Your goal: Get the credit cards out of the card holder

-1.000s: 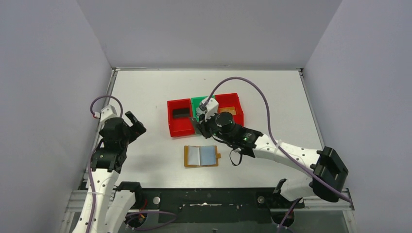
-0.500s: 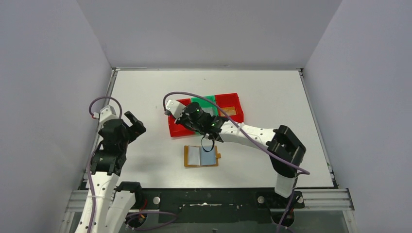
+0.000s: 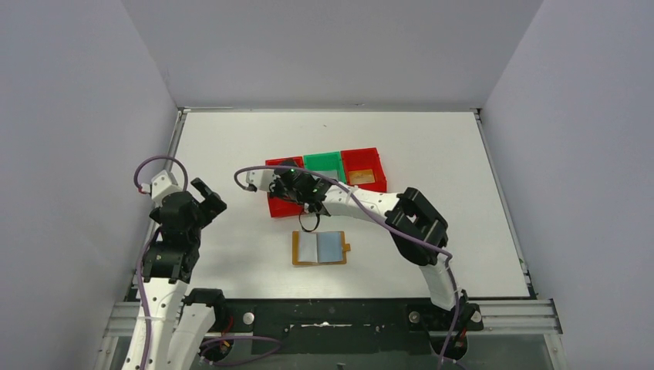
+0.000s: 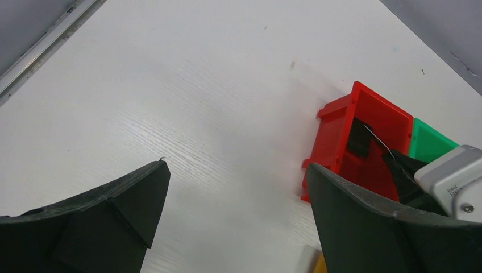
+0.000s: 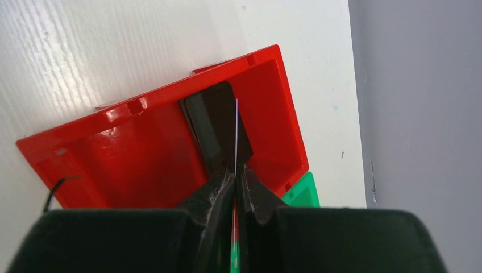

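The card holder [image 3: 320, 248] lies open and flat on the table, tan with pale blue sleeves. My right gripper [image 3: 288, 179] [image 5: 236, 170] hangs over the left red bin [image 3: 279, 205] [image 5: 142, 153], shut on a thin pale credit card [image 5: 236, 131] seen edge-on. A black card [image 5: 213, 122] [image 4: 358, 139] lies inside that bin, under the held card. An orange-brown card [image 3: 367, 176] rests in the right red bin [image 3: 362, 154]. My left gripper [image 3: 207, 193] [image 4: 236, 165] stands open and empty over bare table, well left of the bins.
A green bin [image 3: 322, 161] [image 5: 301, 193] sits between the two red bins. The right arm stretches across from its base at the lower right, passing just behind the card holder. Walls close in the table on the left, right and back.
The right gripper swung left with its card, from over the green bin to over the left red bin. The left arm shifted slightly left, still open.
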Tool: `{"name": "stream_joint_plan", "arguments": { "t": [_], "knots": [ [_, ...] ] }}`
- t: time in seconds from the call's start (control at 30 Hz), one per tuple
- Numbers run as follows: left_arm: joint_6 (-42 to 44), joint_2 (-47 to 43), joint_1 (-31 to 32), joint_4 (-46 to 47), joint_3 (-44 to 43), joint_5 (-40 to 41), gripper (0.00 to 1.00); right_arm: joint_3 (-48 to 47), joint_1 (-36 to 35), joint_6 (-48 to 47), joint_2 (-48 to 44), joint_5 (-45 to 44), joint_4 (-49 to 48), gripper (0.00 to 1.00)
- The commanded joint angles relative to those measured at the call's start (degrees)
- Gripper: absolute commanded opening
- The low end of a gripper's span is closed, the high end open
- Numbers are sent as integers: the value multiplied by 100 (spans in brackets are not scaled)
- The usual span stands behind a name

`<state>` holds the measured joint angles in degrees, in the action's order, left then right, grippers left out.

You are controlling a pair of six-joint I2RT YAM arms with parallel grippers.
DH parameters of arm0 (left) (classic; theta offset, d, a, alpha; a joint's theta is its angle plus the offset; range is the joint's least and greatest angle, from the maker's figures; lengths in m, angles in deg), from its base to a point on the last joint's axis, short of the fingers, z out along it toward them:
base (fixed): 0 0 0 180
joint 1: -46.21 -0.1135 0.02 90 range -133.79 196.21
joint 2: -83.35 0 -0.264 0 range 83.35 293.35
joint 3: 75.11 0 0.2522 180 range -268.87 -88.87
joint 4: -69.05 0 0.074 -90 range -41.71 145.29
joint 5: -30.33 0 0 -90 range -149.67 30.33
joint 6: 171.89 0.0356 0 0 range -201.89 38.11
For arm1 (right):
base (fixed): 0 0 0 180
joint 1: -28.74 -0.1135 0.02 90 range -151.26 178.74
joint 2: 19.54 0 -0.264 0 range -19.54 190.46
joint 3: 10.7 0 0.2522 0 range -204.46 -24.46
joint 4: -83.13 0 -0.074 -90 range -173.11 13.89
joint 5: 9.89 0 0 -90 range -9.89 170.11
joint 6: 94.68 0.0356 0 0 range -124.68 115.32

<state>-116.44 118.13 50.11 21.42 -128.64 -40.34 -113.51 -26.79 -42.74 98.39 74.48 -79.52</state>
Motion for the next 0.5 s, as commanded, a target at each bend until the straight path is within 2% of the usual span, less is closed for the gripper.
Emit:
{"name": "stream_joint_plan", "arguments": {
  "t": [0.0,0.47],
  "knots": [
    [-114,-105,-38,33,-135,321,93,-456,91,-648,229,-261,-81,0],
    [-250,-165,-44,-124,-198,649,94,-1255,323,-823,1205,-386,-18,7]
  ]
}}
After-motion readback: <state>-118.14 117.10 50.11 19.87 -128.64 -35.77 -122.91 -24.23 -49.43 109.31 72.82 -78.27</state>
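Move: The black card pile in the left red bin, where the held card is being taken, lies about 4 cm ahead of the right hand, 6 cm to its left and 10 cm below. The green bin's middle is some 11 cm to the right of the pile and level with it. The open card holder stands roughly 18 cm back from the hand and 4 cm to its right. From the left hand the pile is about 14 cm ahead, 24 cm right and 18 cm below. The black credit card, still pinched edge-on in the right fingers, is carried about 4.5 cm forward and lowered some 4 cm on a slant towards the pile and down into the left red bin. The wrist rolls slightly, its left side dipping, while the grip is kept. Meanwhile the empty, open left hand drifts 1.5 cm aside to the left. ##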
